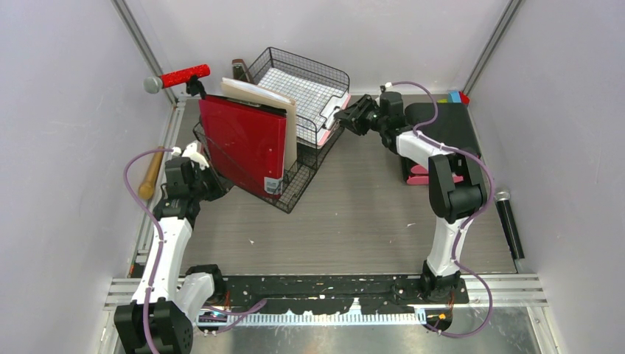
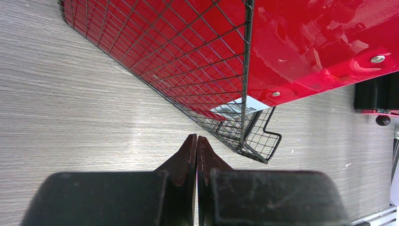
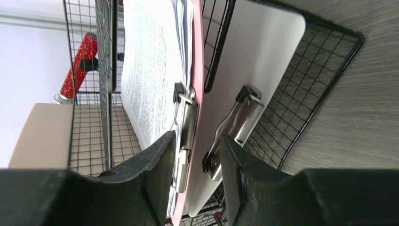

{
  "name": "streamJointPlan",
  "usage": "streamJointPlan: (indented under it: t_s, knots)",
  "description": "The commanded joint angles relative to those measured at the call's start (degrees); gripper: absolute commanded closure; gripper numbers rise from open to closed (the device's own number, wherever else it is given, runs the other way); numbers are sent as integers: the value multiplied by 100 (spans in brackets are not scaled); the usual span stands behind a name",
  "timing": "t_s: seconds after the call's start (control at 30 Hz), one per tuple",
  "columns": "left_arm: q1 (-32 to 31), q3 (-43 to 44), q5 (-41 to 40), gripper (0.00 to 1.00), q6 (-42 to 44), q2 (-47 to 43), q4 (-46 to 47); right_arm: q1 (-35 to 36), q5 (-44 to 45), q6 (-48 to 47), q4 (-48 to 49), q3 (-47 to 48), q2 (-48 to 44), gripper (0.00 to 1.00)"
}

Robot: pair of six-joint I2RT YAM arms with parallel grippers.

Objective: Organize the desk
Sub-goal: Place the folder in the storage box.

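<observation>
The desk (image 1: 354,214) is a grey wood-grain top. A black wire-mesh rack (image 1: 313,77) stands at the back, with a red binder (image 1: 243,144) and a beige folder (image 1: 286,110) leaning upright in its lower tray. My right gripper (image 1: 345,118) is at the rack's right end. In the right wrist view this gripper (image 3: 197,136) stands open. The clip ends of a pink clipboard (image 3: 197,56) with papers and a white clipboard (image 3: 254,52) lie between its fingers. My left gripper (image 1: 217,186) is shut and empty, raised over the desk beside the rack's front corner (image 2: 254,141).
A black drawer unit with pink fronts (image 1: 442,125) sits at the back right. A red microphone (image 1: 180,76) and a wooden handle (image 1: 151,177) lie along the left wall. A black microphone (image 1: 508,221) lies by the right wall.
</observation>
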Motion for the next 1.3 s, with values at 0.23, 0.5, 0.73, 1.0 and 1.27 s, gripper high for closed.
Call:
streamJointPlan:
  t_s: [0.23, 0.5, 0.73, 1.0, 1.27]
  knots:
    - [-20, 55, 16, 100, 122, -84, 213, -309, -330, 334, 256, 694, 404, 54]
    - [-10, 48, 11, 100, 135, -71, 211, -394, -460, 464, 295, 1096, 735, 54]
    - [0, 42, 11, 100, 155, -64, 217, -437, -534, 536, 332, 1330, 947, 53]
    - [26, 33, 21, 100, 153, -63, 224, -505, -382, 270, -72, 1397, 1045, 54]
    - [26, 34, 37, 100, 153, -66, 219, -516, -58, -194, -539, 1084, 1021, 56]
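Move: The pink folder lies in the upper wire tray with its clip edge at the right hand's open fingers; its middle is about 12 cm to the left and 6 cm ahead, level in height. The red folder's middle is some 22 cm left and 9 cm back, 5 cm lower; the black drawer unit about 25 cm right, 5 cm back, 7 cm lower. From the left hand the pink folder is roughly 28 cm ahead and 17 cm right, level with it. Forward and a little to its right, the right hand travels about 5 cm out along the open edge of the upper tray towards its far right corner, then dips slightly at the end. Its fingers stay about half open, one either side of the pink folder's clip edge, and the wrist rolls only a few degrees, then partly back. ##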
